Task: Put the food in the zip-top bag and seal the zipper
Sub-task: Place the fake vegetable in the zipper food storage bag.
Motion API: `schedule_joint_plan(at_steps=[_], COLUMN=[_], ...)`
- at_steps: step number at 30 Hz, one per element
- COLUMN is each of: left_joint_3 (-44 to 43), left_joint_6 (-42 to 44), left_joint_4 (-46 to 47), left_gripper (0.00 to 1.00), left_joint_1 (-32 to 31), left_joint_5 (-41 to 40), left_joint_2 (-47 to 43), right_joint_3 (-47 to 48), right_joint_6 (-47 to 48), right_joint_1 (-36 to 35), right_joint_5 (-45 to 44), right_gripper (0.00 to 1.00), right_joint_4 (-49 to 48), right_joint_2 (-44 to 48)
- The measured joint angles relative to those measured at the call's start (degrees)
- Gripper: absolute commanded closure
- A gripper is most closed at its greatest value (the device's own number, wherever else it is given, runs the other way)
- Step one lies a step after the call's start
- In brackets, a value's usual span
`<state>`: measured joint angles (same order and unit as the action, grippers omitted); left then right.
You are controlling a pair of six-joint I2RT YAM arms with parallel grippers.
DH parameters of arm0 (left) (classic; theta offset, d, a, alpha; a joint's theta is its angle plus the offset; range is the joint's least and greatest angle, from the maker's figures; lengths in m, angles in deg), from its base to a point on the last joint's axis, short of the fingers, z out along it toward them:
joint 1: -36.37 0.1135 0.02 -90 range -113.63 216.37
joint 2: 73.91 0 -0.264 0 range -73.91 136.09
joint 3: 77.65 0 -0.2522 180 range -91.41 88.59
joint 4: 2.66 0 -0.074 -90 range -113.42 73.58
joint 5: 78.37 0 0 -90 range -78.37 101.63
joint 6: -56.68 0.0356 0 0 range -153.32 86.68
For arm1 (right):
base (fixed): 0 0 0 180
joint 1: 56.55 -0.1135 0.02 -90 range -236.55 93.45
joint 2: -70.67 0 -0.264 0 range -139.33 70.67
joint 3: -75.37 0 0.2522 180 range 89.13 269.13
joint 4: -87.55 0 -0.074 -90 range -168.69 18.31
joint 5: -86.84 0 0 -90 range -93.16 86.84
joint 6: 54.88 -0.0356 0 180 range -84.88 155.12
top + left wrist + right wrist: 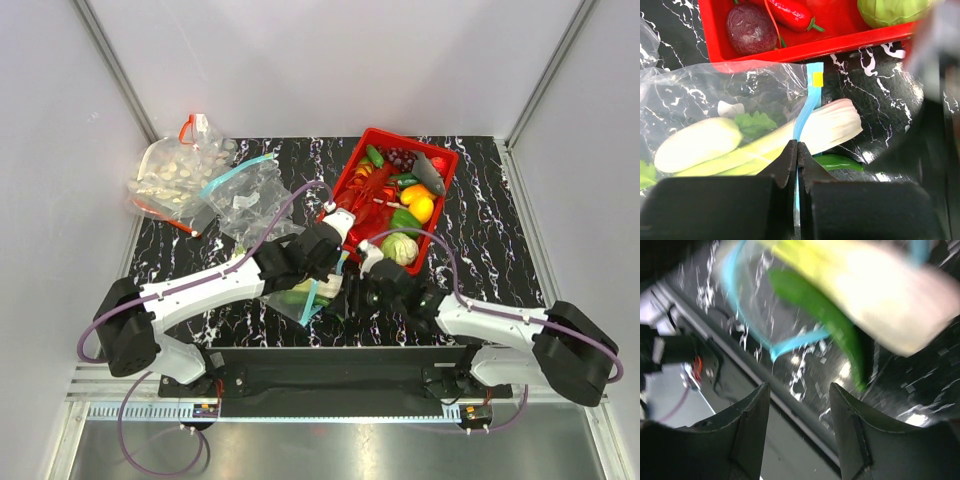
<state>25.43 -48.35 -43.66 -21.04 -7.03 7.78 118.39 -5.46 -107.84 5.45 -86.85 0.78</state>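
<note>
The zip-top bag lies crinkled in front of the red basket, and in the top view it lies between the two arms. My left gripper is shut on its teal zipper. Inside lie a white radish and the leek, whose white stalk end sticks out past the zipper. A small green vegetable lies partly in the bag, its tip sticking out beside that stalk end. My right gripper hangs open and empty just beside the green vegetable and the zipper, in a blurred view.
The red basket at the back centre holds yellow, red and green toy produce and a grey fish. At the back left lie a clear bag with a red zipper and another crumpled clear bag. The table's near edge runs close under my right gripper.
</note>
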Motion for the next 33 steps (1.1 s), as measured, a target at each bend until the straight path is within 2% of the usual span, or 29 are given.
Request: schedule_joint_plan(at_steps=[6, 17, 20, 21, 23, 25, 26, 27, 31, 33], left_joint_3=[0.0, 0.0, 0.0, 0.0, 0.0, 0.0, 0.0, 0.0, 0.0, 0.0], left_joint_6=[0.0, 0.0, 0.0, 0.0, 0.1, 0.2, 0.3, 0.5, 0.7, 0.9], left_joint_4=[0.0, -0.1, -0.1, -0.1, -0.3, -0.5, -0.6, -0.7, -1.1, -1.3], left_gripper=[1.0, 1.0, 1.0, 0.99, 0.96, 0.84, 0.71, 0.67, 0.53, 0.51], left_joint_1=[0.0, 0.0, 0.0, 0.0, 0.0, 0.0, 0.0, 0.0, 0.0, -0.3], left_joint_5=[0.0, 0.1, 0.2, 0.2, 0.1, 0.0, 0.0, 0.0, -0.1, 0.1], left_joint_2=[0.0, 0.0, 0.0, 0.0, 0.0, 0.0, 0.0, 0.0, 0.0, 0.0], right_joint_3=[-0.2, 0.7, 2.3, 2.8, 3.5, 4.1, 4.2, 4.2, 3.5, 2.4], right_joint_6=[0.4, 3.4, 4.8, 5.1, 5.9, 6.5, 6.7, 6.7, 6.4, 6.1], right_joint_1=[-10.0, -10.3, -10.3, -10.4, -10.5, -10.8, -11.0, -11.0, -11.2, -11.3], right_joint_5=[-8.2, -21.2, -21.7, -21.9, -22.3, -22.6, -22.7, -22.8, -23.2, -23.8], right_gripper=[0.45, 0.55, 0.64, 0.71, 0.81, 0.93, 0.97, 1.0, 1.0, 1.0], right_joint_4=[3.8, 4.3, 2.6, 1.8, 0.4, -0.6, -1.1, -1.3, -1.4, -0.7], right_joint_2=[-0.7, -9.9, -12.8, -13.7, -15.4, -16.6, -16.9, -16.9, -16.2, -14.2])
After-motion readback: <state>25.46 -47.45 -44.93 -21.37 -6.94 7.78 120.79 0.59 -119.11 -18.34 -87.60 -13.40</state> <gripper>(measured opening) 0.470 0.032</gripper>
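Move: The green chili lies half out of the bag mouth, its middle about 2 cm ahead of the right hand, 6 cm to its left and 7 cm below. The celery's white butt is roughly 6 cm ahead, 1 cm left and 6 cm down; the blue zipper is some 4 cm ahead, 4 cm left and 4 cm lower. From the left hand the chili lies about 6 cm back, 3 cm left and 12 cm below. Back about 4 cm first, then down and forward again, the right hand drops some 7 cm to the chili's exposed end, its left-pointing fingers tipping about 20 degrees steeper and closing nearly shut on that end beside the celery butt. The left hand stays in place over the bag mouth, then opens its fingers about halfway and lets go of the zipper's edge. ##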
